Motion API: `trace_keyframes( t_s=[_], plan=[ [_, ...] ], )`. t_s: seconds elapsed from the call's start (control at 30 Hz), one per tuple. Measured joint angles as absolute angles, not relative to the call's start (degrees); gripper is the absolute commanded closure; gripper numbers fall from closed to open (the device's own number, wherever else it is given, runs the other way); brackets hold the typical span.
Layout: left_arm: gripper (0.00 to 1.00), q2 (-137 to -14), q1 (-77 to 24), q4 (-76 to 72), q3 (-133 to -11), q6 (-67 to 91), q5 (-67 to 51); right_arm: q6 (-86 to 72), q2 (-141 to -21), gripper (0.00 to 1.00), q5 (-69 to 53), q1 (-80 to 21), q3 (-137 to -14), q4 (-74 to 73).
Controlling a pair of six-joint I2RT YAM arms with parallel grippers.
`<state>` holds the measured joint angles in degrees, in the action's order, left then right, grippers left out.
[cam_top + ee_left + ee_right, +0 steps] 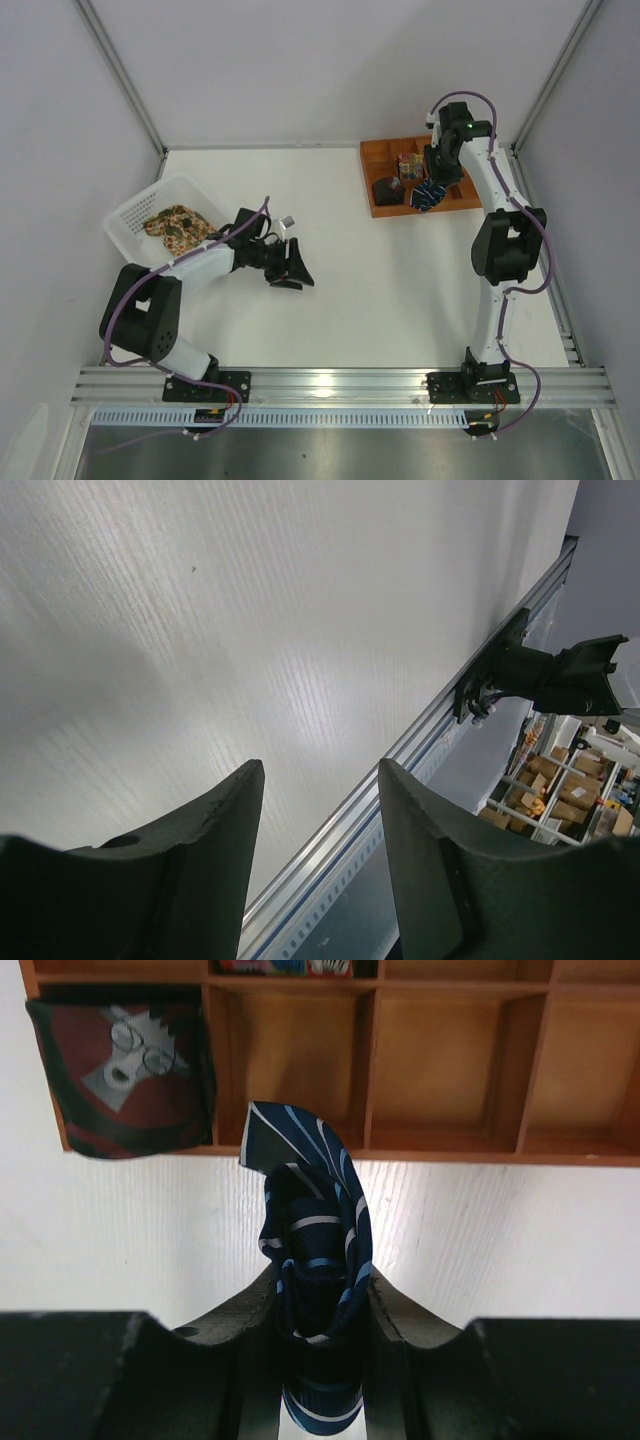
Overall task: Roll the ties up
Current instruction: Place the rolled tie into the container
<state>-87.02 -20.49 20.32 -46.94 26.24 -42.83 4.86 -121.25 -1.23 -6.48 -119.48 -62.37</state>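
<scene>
My right gripper (320,1290) is shut on the rolled navy tie (312,1250) with pale-blue stripes. It holds the roll above the near edge of the orange tray (450,1150); in the top view the tie (429,194) hangs over the tray (385,207). The tan floral tie (177,227) lies bunched in the white basket (140,205) at the left. My left gripper (293,268) is open and empty over the table, right of the basket; its fingers (205,850) show nothing between them.
The tray holds a dark maroon rolled tie (125,1070) in its near left compartment and colourful items (410,163) in a back compartment. The aluminium rail (340,385) runs along the near edge. Grey walls enclose the table.
</scene>
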Motion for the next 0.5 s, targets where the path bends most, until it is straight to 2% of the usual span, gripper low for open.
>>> trace_keyframes(
  t_s=[0.5],
  plan=[
    [0.44,-89.91,-20.43,19.84,-46.52,25.85,-44.88,5.23,-130.17,1.0,6.57,-6.52,-126.3,-60.1]
  ],
)
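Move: The right hand, still pinching the rolled striped tie, is short of the box. Its likely goal, the empty third compartment of the front row, lies about 7 cm ahead, 5 cm to its right and 12 cm below. The empty second one is 7 cm ahead and 2 cm left, the dark red tie 7 ahead and 9 left, the colourful tie 14 ahead and 3 left. From the left hand the third compartment is some 30 cm ahead and 37 right. Keeping its pinch on the rolled tie, the right hand carries it forward about 4 cm towards the front row's empty compartments, almost level at first, then also sinking some 3 cm and easing 2 cm to the right. The wrist tips a little, about 7 degrees, so that the fingertips swing rightwards. ##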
